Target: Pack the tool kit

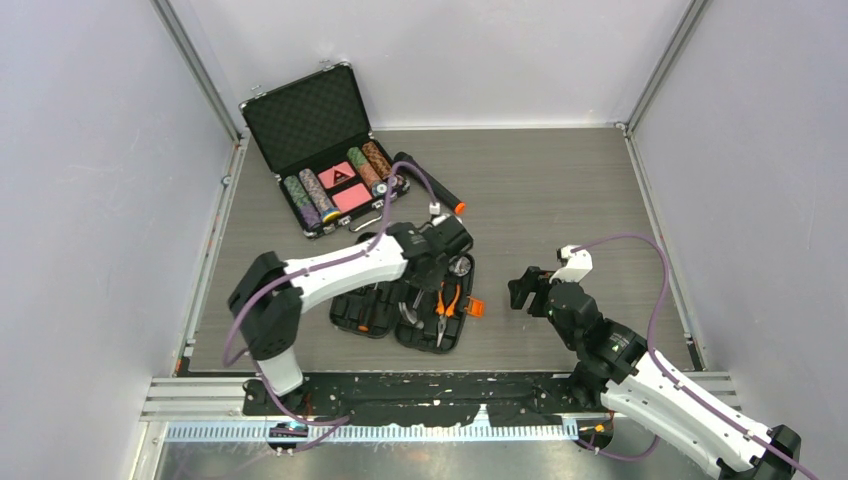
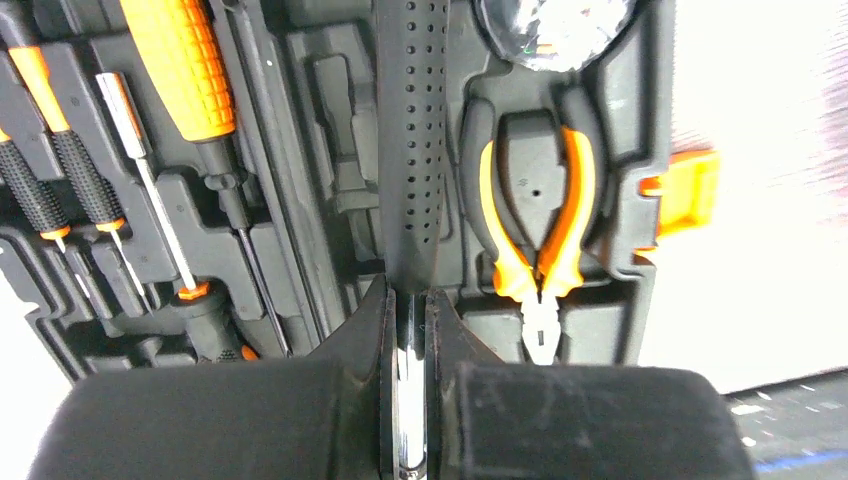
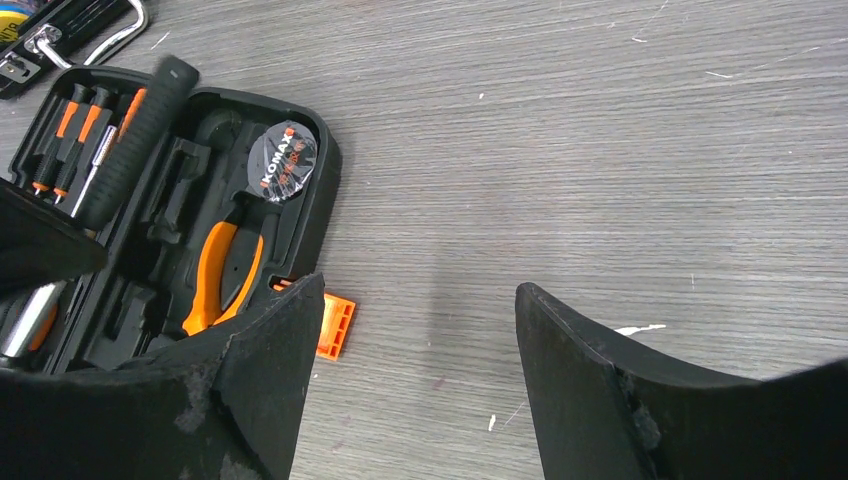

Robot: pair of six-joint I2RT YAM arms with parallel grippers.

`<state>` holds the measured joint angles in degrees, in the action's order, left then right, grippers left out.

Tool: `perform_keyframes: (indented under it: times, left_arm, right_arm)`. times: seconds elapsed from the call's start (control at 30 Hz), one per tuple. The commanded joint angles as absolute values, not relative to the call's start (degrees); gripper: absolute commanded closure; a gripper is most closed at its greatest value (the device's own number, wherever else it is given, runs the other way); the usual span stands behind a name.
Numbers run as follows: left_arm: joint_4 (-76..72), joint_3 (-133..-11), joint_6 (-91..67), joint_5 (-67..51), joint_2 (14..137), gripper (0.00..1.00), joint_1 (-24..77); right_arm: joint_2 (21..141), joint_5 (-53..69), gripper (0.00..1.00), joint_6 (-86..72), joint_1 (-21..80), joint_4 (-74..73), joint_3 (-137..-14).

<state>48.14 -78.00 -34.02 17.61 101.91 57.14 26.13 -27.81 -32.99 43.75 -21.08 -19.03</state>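
The tool kit case (image 1: 365, 315) lies open mid-table, its moulded slots (image 2: 330, 150) facing up. My left gripper (image 2: 407, 300) hangs over it (image 1: 422, 285), shut on the chrome shank of a tool with a black dotted handle (image 2: 412, 130), which slants across the tray (image 3: 140, 120). Orange-and-black pliers (image 2: 535, 250) and a wrapped roll of tape sit in their slots. Screwdrivers (image 2: 180, 70) fill the left half. The orange latch (image 3: 335, 325) sticks out at the case's right edge. My right gripper (image 3: 420, 300) hovers open to the right of the case (image 1: 522, 290), over bare table.
An open metal-edged poker chip case (image 1: 320, 150) stands at the back left. A black flashlight with an orange tip (image 1: 430, 183) lies beside it. The chip case's bent metal handle sticks out towards the kit. Walls enclose the table.
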Motion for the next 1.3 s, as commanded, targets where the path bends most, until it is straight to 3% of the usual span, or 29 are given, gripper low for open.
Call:
perform_keyframes:
  times: [0.0, 0.37, 0.77, 0.9, 1.17, 1.27]
  left_arm:
    - [41.4, -75.5, -34.8, 8.0, 95.9, 1.00, 54.4]
    - [30.7, -65.2, -43.1, 1.2, 95.1, 1.00, 52.1]
    - [23.8, -56.7, -50.7, 2.2, 93.1, 1.00, 51.4]
    - [23.7, -55.3, -51.3, 3.1, 91.7, 0.86, 51.4]
    - [27.3, -55.6, -49.3, 7.1, 84.7, 0.40, 51.5]
    - [27.7, -54.9, -49.0, 7.6, 80.6, 0.34, 51.7]
  right_arm:
    - [25.8, -27.8, 0.25, -33.9, 43.5, -19.0, -19.2]
    - [25.8, -26.8, 0.25, -34.1, 43.4, -19.0, -19.1]
    - [26.6, -25.4, 0.25, -34.2, 43.2, -18.3, -19.0]
    - [27.2, -24.1, 0.25, -33.6, 43.2, -16.9, -18.9]
    - [29.9, -19.2, 0.25, -28.3, 43.2, -14.9, -21.2]
    - [32.5, -15.0, 0.26, -26.2, 43.2, -13.7, -23.0]
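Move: The left hand holds the hammer at the join of grip and shaft, over its slot in the case's right half; the slot's middle lies about 5 cm below and 1 cm back. From this hand the pliers are some 4 cm right and 2 cm back, the tape roll 6 cm ahead and 6 cm right, the orange latch 9 cm right and 2 cm back. From the right hand the slot is roughly 18 cm left, level ahead, 9 cm below. The left hand lifts the hammer about 2 cm, then brings it back and down some 6 cm into the slot beside the pliers, wrist rolling about 20 degrees, left side dipping and fingers swinging rightward. Down there it opens wide, lets go and rises 4 cm, while the right hand, still open, starts left towards the case by about 2 cm. ##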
